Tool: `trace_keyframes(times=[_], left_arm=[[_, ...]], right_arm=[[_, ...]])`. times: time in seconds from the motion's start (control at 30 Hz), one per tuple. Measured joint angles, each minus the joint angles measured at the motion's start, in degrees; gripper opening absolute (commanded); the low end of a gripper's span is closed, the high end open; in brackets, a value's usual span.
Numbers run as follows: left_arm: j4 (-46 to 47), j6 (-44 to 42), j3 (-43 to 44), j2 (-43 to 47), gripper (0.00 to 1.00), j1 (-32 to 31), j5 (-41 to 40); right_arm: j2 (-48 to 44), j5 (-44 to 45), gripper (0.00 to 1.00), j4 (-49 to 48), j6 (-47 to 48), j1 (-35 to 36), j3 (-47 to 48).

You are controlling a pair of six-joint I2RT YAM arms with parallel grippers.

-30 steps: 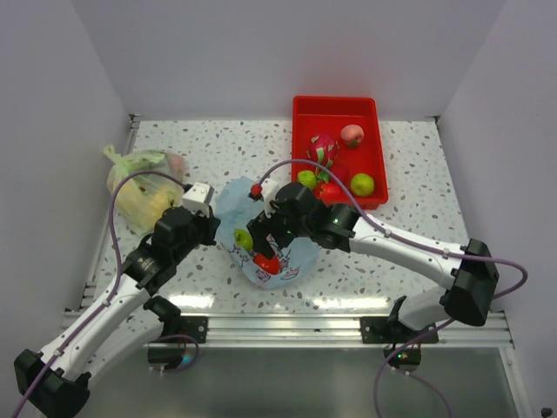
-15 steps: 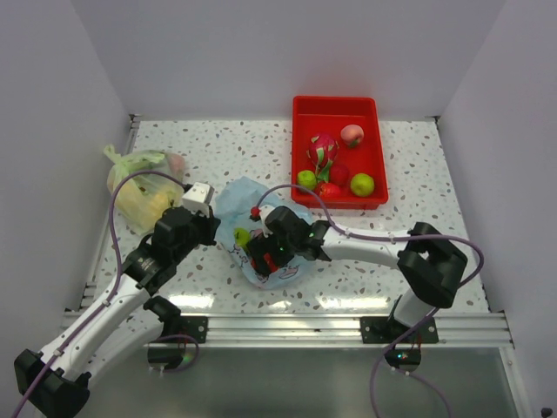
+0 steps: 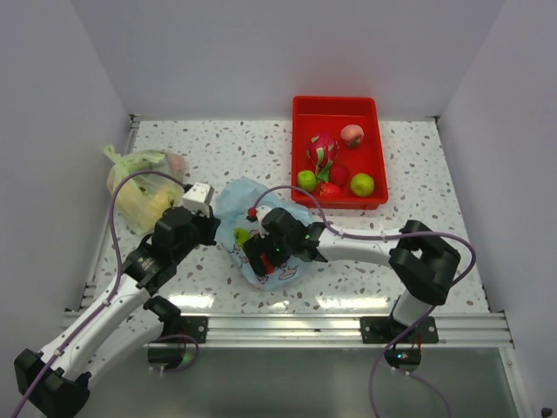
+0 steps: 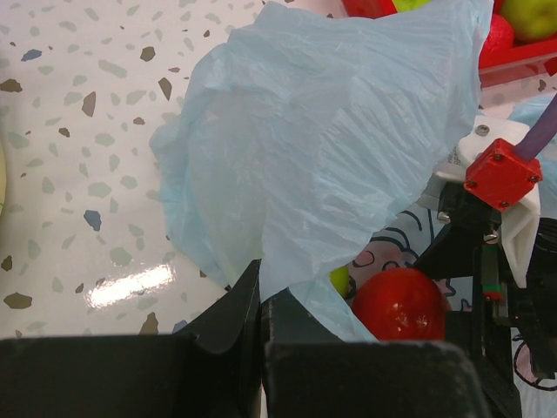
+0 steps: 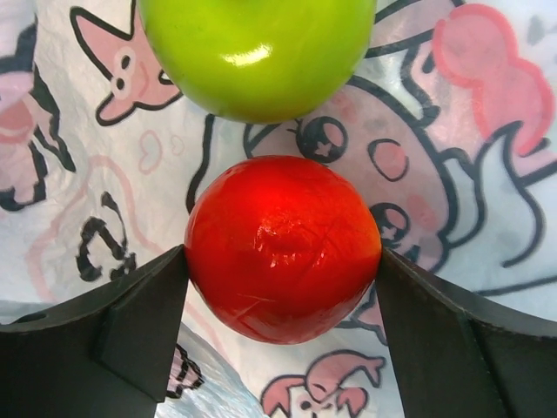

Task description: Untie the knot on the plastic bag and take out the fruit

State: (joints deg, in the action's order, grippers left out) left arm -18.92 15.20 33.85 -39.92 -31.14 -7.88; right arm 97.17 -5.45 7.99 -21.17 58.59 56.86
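The light blue plastic bag (image 3: 233,197) lies open in the middle of the table, and its knot is hidden from every view. My left gripper (image 4: 259,280) is shut on the bag's raised edge (image 4: 322,139) and holds it up. Inside, on the printed plastic (image 5: 452,131), rest a red fruit (image 5: 283,248) and, just beyond it, a green fruit (image 5: 257,52). My right gripper (image 5: 283,261) reaches into the bag (image 3: 261,257), a finger pressed against each side of the red fruit (image 4: 399,303), which rests on the plastic.
A red tray (image 3: 300,131) at the back right holds a dragon fruit (image 3: 322,150), a peach (image 3: 352,135), two green fruits and two red ones. A yellow-green tied bag (image 3: 144,183) sits at the left, beside my left arm.
My right arm has folded in towards the bag, and its gripper has settled down round the red fruit. The left gripper has kept its hold and place.
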Motion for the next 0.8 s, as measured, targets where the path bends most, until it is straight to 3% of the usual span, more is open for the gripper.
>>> trace_keyframes(times=[0.2,0.8], left_arm=[[0.0,0.0,0.0,0.0,0.0,0.0,0.0],[0.0,0.0,0.0,-0.5,0.0,0.0,0.0]], right_arm=[[-4.8,3.6,0.62,2.8,1.6,0.0,0.0],[-24.9,13.9,0.66,8.8,11.1,-0.3,9.1]])
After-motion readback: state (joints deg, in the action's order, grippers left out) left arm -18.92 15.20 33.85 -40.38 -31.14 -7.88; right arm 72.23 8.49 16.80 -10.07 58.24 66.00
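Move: The red fruit is already gripped in the right hand, down in the opened bag. The red box's middle lies about 38 cm ahead of this hand and 22 cm to its right, at about its height. The green fruit still in the bag is some 8 cm ahead and 6 cm left; the green apple in the box's near corner is roughly 29 cm ahead and 12 cm right. From the left hand, the box is about 32 cm ahead, 36 cm right and 12 cm lower. Straight up for the most part, slowly at first and then briskly, the right hand lifts the gripped red fruit some 21 cm out of the bag, easing only about 4 cm forward and 4 cm right. Its fingers swing forward out of their steep downward slant by roughly 30 degrees and keep their hold, while the motionless left hand goes on pinching the bag's edge. ##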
